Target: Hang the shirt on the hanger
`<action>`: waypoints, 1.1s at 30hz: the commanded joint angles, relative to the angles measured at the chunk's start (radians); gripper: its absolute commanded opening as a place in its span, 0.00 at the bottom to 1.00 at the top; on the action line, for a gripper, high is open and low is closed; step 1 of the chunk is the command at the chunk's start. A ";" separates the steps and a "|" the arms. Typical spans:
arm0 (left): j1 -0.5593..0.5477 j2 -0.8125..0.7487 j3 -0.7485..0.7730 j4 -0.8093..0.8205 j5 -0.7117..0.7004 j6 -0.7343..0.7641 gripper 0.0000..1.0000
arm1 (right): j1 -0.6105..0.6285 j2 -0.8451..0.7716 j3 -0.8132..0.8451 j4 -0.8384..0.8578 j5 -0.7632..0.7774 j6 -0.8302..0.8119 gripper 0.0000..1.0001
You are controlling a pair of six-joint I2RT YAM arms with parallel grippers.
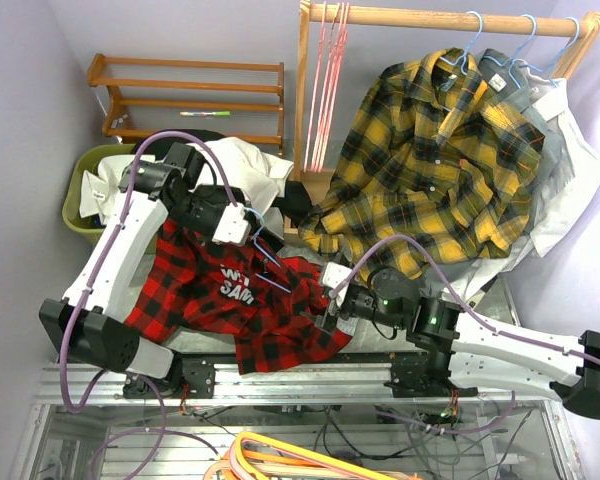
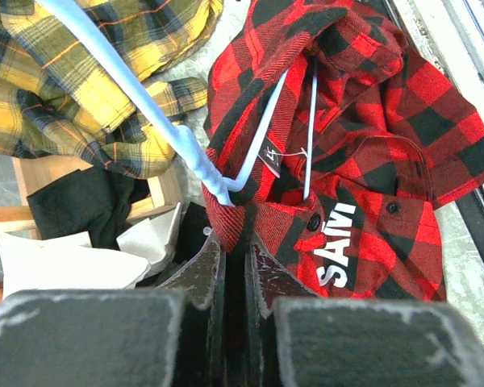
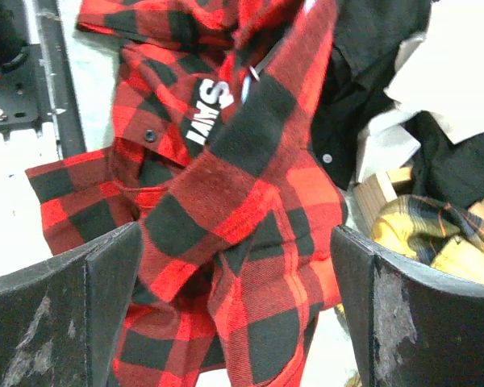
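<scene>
The red-and-black plaid shirt [image 1: 215,300] lies crumpled on the table between the arms, white letters showing. In the left wrist view the shirt [image 2: 371,137] hangs below my left gripper [image 2: 235,242], which is shut on a fold of its red fabric. The light-blue wire hanger [image 2: 153,113] runs down to that pinched fold, and one thin arm of it passes inside the shirt. In the top view the hanger [image 1: 267,265] sits just below the left gripper [image 1: 248,235]. My right gripper [image 1: 330,300] is open wide, with shirt cloth [image 3: 242,242] bunched between its fingers [image 3: 89,298].
A yellow-and-black plaid shirt [image 1: 440,150] and a white shirt [image 1: 570,160] hang on the wooden rail [image 1: 430,15]. Pink hangers [image 1: 325,80] hang at the left of the rail. A wooden shelf [image 1: 185,95], a green bin [image 1: 80,190] and white cloth [image 1: 250,165] stand behind the left arm.
</scene>
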 commanded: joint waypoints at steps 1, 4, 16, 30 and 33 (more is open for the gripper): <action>-0.002 0.021 0.006 -0.023 0.033 0.080 0.07 | 0.004 0.022 0.097 -0.152 -0.127 -0.043 1.00; -0.005 0.028 0.016 -0.023 0.043 0.080 0.07 | 0.000 0.025 0.111 -0.180 -0.214 -0.041 1.00; -0.023 -0.041 -0.034 -0.023 0.075 0.102 0.07 | -0.062 0.122 0.109 -0.094 -0.190 -0.082 0.95; -0.069 -0.077 -0.066 -0.020 0.136 0.086 0.07 | -0.140 0.243 0.183 0.029 -0.346 -0.057 0.09; -0.083 -0.069 -0.072 -0.019 0.143 0.086 0.07 | -0.140 0.249 0.212 0.062 -0.361 -0.035 0.00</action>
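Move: The right hand, open and empty, has the free edge of the red plaid shirt's neck opening about 4 cm to its left, 2 cm ahead and 3 cm below. The blue hanger in the neck is some 11 cm left of that hand and 9 cm ahead, slightly higher; the white lettering lies about 19 cm left, 3 cm ahead and 8 cm down. From the left hand, already pinching the collar, that free edge is roughly 12 cm right, 8 cm back and 4 cm below. The right fingers close from wide open and pinch the free edge of the neck opening; the hand first draws back about 2.5 cm, then swings forward and down some 4 cm onto the cloth, easing left and a little up as they shut. Meanwhile the left hand keeps its pinch on the collar beside the hanger and draws back about 3 cm, slightly to the right. ##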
